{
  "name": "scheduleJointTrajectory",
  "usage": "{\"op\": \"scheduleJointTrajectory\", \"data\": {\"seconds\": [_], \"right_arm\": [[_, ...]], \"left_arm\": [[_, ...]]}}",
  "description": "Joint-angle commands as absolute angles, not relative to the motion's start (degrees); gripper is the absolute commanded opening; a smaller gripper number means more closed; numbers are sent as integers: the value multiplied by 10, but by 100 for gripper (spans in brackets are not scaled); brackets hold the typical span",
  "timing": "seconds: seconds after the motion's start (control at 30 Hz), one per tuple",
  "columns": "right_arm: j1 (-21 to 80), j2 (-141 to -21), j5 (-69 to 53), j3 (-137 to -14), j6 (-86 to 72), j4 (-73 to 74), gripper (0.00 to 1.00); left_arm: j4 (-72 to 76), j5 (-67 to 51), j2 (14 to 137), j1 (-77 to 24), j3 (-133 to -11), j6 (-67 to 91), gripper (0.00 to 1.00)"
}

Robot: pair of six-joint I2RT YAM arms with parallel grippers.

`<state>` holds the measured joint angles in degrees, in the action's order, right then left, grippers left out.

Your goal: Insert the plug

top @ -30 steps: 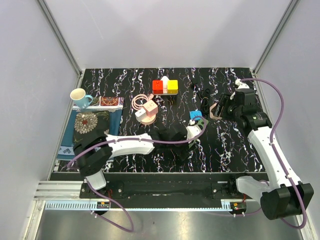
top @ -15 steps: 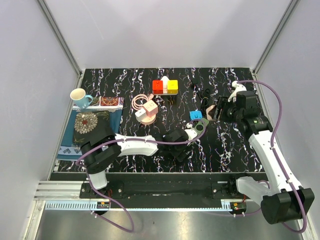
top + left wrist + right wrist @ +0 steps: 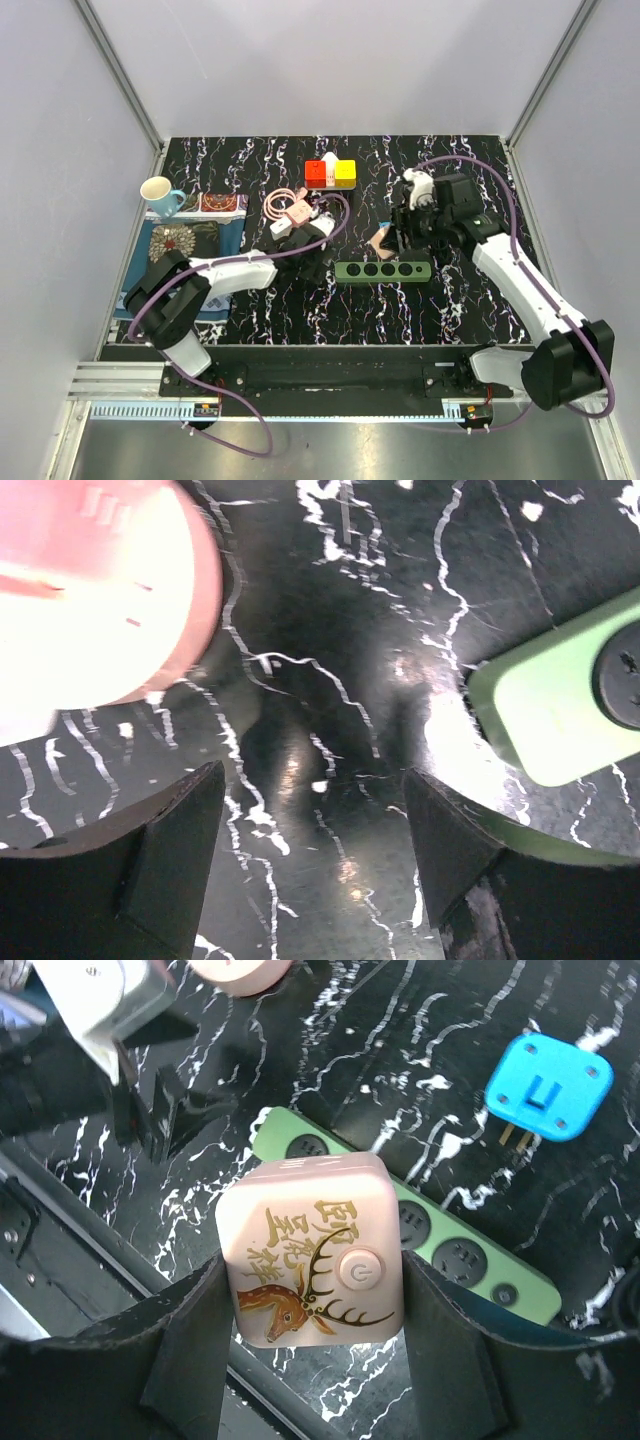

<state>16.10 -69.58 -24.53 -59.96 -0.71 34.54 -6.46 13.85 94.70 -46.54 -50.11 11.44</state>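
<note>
The plug [image 3: 310,1250] is a pink cube with a gold deer picture and a round power button. My right gripper [image 3: 315,1295] is shut on its two sides and holds it well above the green power strip [image 3: 440,1245]. From above, the right gripper [image 3: 392,240] hangs over the strip [image 3: 383,271], which lies flat across the table's middle. My left gripper [image 3: 312,780] is open over bare table with nothing between its fingers. The strip's left end [image 3: 560,700] lies to its right. In the top view the left gripper [image 3: 316,250] sits left of the strip.
A blue plug [image 3: 548,1088] lies on the table behind the strip. A pink round charger [image 3: 290,225] with a coiled cable sits by the left gripper. A red and yellow block [image 3: 330,173] stands at the back. A white cup [image 3: 158,192] and a patterned cloth [image 3: 185,245] are at the left.
My left arm has swung left, away from the green strip, which now lies flat. The right arm has carried the pink plug leftward to above the strip.
</note>
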Motion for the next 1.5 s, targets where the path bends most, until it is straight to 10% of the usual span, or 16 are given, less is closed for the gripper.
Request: {"op": "scheduleJointTrajectory", "data": {"seconds": [0.0, 0.7, 1.47], "right_arm": [[206, -725, -250, -656, 57, 336, 3], [321, -830, -248, -690, 300, 366, 4], [350, -949, -250, -749, 446, 423, 0]], "left_arm": [[-62, 171, 890, -454, -504, 114, 75], [-132, 278, 346, -432, -357, 27, 99], [-138, 352, 331, -429, -336, -53, 99]]}}
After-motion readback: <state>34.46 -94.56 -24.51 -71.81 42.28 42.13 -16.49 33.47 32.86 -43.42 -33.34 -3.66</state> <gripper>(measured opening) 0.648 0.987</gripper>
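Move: The peach cube plug is already in the right fingers. The leftmost socket of the green power strip lies about 8 cm to that hand's left, 2 cm ahead and some 16 cm below. The blue plug is on the table some 12 cm ahead and 3 cm right of the right hand; the round peach base is about 11 cm ahead and 23 cm left. For the low left hand, that socket is roughly 9 cm right, level with it. Still gripping the peach cube plug, the right hand carries it about 9 cm left and then steadily down some 8 cm, towards the leftmost socket of the green strip, while the wrist turns about 50 degrees counter-clockwise. The left hand backs out of the way: it climbs roughly 20 cm from beside the strip's end, swings some 16 cm left, opens wide and tips its fingers up from the table. ##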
